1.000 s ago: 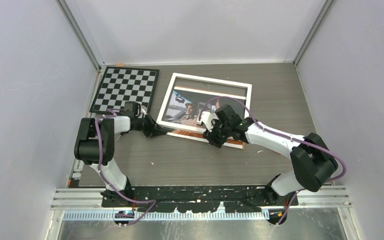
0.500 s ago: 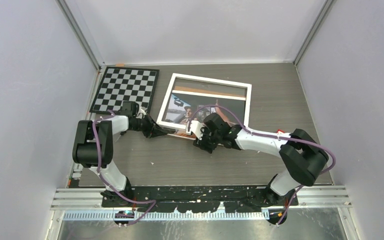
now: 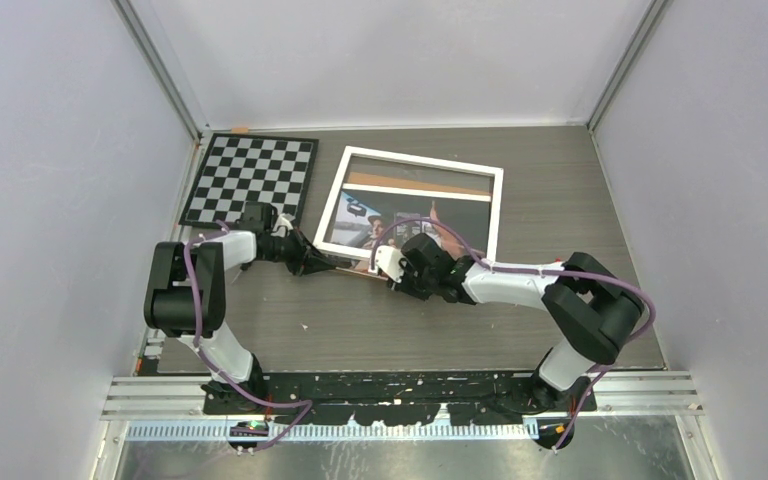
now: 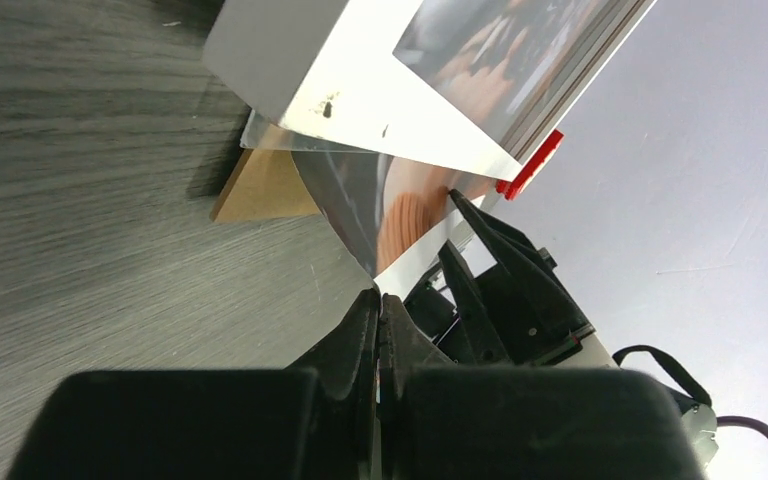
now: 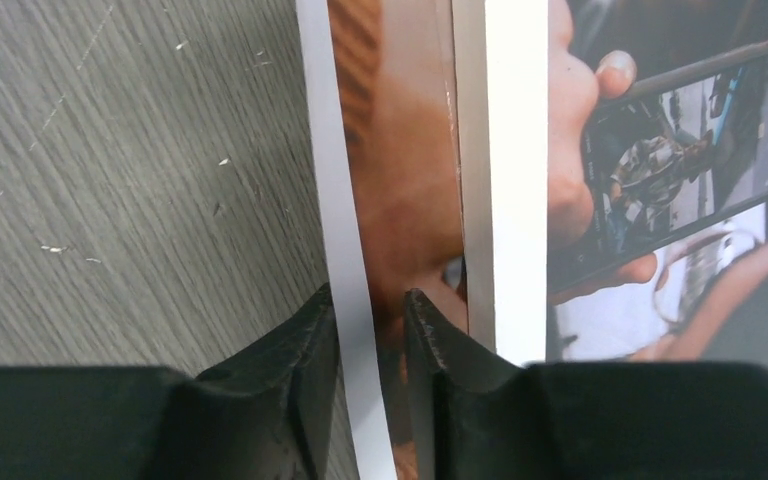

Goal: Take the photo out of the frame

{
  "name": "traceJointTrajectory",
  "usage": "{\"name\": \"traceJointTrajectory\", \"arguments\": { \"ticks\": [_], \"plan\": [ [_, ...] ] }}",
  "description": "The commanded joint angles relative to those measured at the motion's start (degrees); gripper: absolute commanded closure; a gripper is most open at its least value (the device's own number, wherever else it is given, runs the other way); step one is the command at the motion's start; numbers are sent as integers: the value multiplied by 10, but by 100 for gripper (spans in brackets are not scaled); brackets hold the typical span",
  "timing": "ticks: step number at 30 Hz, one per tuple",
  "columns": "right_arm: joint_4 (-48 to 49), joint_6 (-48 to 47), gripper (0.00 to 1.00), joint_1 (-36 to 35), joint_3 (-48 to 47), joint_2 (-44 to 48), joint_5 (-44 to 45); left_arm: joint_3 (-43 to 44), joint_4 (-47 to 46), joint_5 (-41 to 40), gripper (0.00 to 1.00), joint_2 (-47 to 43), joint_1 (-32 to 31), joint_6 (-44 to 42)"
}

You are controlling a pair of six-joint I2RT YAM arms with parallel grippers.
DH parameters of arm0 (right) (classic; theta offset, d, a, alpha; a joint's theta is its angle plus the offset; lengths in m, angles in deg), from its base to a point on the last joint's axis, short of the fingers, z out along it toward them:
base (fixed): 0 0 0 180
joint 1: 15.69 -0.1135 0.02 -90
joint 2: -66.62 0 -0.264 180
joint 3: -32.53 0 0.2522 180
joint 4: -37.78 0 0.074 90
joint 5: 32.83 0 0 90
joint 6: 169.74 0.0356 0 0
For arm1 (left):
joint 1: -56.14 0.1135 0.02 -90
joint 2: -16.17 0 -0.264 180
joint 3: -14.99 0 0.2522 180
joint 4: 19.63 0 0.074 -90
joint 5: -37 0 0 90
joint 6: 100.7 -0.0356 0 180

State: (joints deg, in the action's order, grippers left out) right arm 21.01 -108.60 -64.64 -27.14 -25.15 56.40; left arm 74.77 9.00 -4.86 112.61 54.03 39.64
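Note:
The frame (image 3: 495, 205) lies face up at the table's middle, its white border also in the left wrist view (image 4: 360, 95). The photo (image 3: 390, 215) shows through it and sticks out past the near edge. My left gripper (image 3: 334, 263) is shut on the photo's near-left corner (image 4: 400, 215), the sheet running into the tips (image 4: 378, 297). My right gripper (image 3: 392, 272) is at the same near edge, further right. Its jaws (image 5: 370, 305) stand slightly apart astride the photo's white margin (image 5: 335, 200), not pinching it.
A black-and-white checkerboard (image 3: 252, 177) lies at the far left, next to the frame. A brown backing panel (image 4: 260, 190) pokes out under the frame's corner. Grey walls enclose the table on three sides. The two grippers are close together.
My right gripper has slid left along the frame's near edge, toward my left gripper. The left gripper has stayed shut at the photo's corner. Less of the photo shows at the near edge.

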Motion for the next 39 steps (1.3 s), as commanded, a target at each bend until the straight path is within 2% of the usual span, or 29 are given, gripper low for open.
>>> {"name": "traceJointTrajectory", "arguments": {
  "ticks": [1, 4, 7, 8, 11, 13, 16, 19, 30, 39],
  "plan": [
    [23, -6, 75, -8, -14, -11, 42, 24, 9, 40, 100, -26, 4, 2],
    [-10, -2, 98, -9, -29, -3, 42, 28, 11, 38, 100, -28, 5, -3],
    [-51, 4, 99, -9, -44, 18, 26, 36, 23, 30, 99, -31, 4, -17],
    [-64, 7, 99, -8, -49, 26, 18, 40, 31, 26, 93, -31, 5, -27],
    [-108, 18, 99, -2, -71, 46, -29, 52, 60, 19, 62, -33, 7, -46],
    [-135, 30, 99, 1, -87, 56, -50, 59, 76, 13, 45, -37, 9, -62],
    [-188, 46, 99, 10, -114, 64, -86, 64, 94, -1, 28, -54, 13, -81],
    [-235, 55, 99, 22, -142, 71, -125, 67, 111, -15, 18, -70, 18, -98],
    [-419, 63, 100, 54, -264, 87, -216, 99, 198, -76, 10, -81, 76, -170],
    [-566, 33, 99, 66, -413, 96, -220, 116, 228, -127, 8, -90, 93, -210]
  ]
}}
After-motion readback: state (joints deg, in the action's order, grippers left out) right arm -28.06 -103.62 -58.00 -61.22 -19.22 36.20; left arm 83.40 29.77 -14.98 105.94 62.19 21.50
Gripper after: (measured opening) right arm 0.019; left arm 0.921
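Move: Right at the right hand's half-open fingers, about 1 cm below the hand point, runs the near edge of the photo, sticking out of the frame; the frame's near rail lies about 4 cm ahead and 2 cm right of that hand. The left hand still pinches the photo's corner. The stretch of edge the right hand goes for is some 9 cm to the left hand's right, 3 cm back and 3 cm lower; the frame's near left corner is about 5 cm left, 3 cm ahead and 3 cm below it. Dipping half a centimetre, the right hand shuts on the photo's near edge, then lifts it some 15 cm and draws it about 4 cm back, away from the frame's near rail, its fingers tipping steeper by around 20 degrees. As that lift begins, the left hand opens wide, lets go of the corner, rises a few centimetres and backs off about 7 cm to the left. ##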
